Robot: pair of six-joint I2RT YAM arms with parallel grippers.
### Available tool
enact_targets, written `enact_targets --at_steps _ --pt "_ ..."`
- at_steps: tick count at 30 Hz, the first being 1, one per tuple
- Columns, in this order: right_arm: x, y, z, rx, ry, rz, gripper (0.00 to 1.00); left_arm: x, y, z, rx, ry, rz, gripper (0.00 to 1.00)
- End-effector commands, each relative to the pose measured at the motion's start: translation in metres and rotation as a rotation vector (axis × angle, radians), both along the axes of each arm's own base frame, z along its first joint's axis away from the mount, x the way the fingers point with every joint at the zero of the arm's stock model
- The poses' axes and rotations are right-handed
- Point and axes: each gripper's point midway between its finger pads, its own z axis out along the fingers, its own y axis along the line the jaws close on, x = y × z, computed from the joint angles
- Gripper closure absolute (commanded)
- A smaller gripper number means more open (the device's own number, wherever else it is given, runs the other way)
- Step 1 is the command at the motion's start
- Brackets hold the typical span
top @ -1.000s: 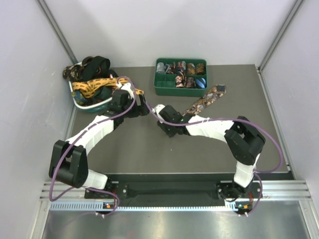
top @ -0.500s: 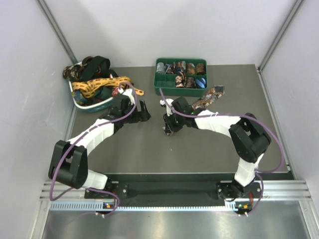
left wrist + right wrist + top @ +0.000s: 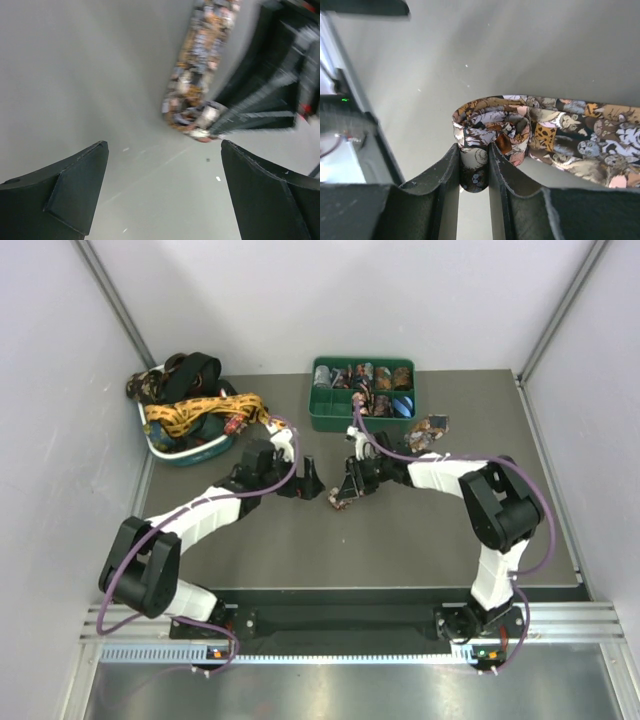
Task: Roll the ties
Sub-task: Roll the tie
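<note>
A brown animal-patterned tie (image 3: pixel 560 130) lies on the grey mat, its near end wound into a small roll (image 3: pixel 490 122). My right gripper (image 3: pixel 474 155) is shut on that roll, one turn pinched between its fingers. From above, the right gripper (image 3: pixel 344 497) sits mid-table and the tie's wide end (image 3: pixel 432 427) shows near the green tray. My left gripper (image 3: pixel 314 483) stands open just left of the roll, empty. In the left wrist view the left gripper (image 3: pixel 164 146) faces the tie (image 3: pixel 200 65) a short way ahead.
A green tray (image 3: pixel 330 423) at the back holds several rolled ties (image 3: pixel 365 377). A teal basket (image 3: pixel 190 453) at the back left is piled with loose ties, a gold-yellow one (image 3: pixel 200 410) on top. Purple cables run along both arms.
My left gripper has moved a little nearer the middle, close to the right one. The right wrist has turned and the flat stretch of tie on the mat has grown shorter.
</note>
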Motion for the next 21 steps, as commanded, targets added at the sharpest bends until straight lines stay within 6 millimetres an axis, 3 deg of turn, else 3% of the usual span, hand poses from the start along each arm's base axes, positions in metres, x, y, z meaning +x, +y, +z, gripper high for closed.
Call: enact_targets --at_steps 1,5,9,16,21 --pt "0.003 0.004 0.008 0.121 0.025 0.043 0.88 0.01 -0.018 0.01 0.01 -0.127 -0.064 0.01" --pt "0.006 0.002 0.002 0.164 0.074 0.034 0.88 0.009 -0.031 0.011 0.014 -0.22 -0.126 0.01" --pt "0.009 -0.002 -0.001 0.195 0.106 0.027 0.88 0.003 -0.045 0.002 0.137 -0.322 -0.218 0.01" --pt "0.014 -0.009 -0.011 0.257 0.151 0.008 0.88 0.011 -0.052 -0.004 0.211 -0.388 -0.289 0.01" --pt "0.017 -0.013 -0.017 0.263 0.163 -0.004 0.88 0.006 -0.068 -0.016 0.214 -0.409 -0.36 0.01"
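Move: The small roll of the patterned tie lies about 7 cm to the right of the open left hand, 2 cm back and some 5 cm lower. The yellow tie's end is about 12 cm ahead of that hand and 7 cm to its left; the green box is 19 cm ahead, 11 cm right. The right hand already pinches the roll, whose middle is about 1 cm ahead and 1 cm below; the flat tail's end lies 14 cm ahead and 20 cm right. Rightward and down goes the left hand, about 5 cm across and 4 cm lower, most of the sinking in the later half, towards the tie roll. It rolls nearly 30 degrees about its own finger line while its fingers stay wide open and straddle nothing yet. The right hand keeps its pinch on the roll, easing about 1 cm right, forward and down as its fingers tilt up some 10 degrees towards level. ##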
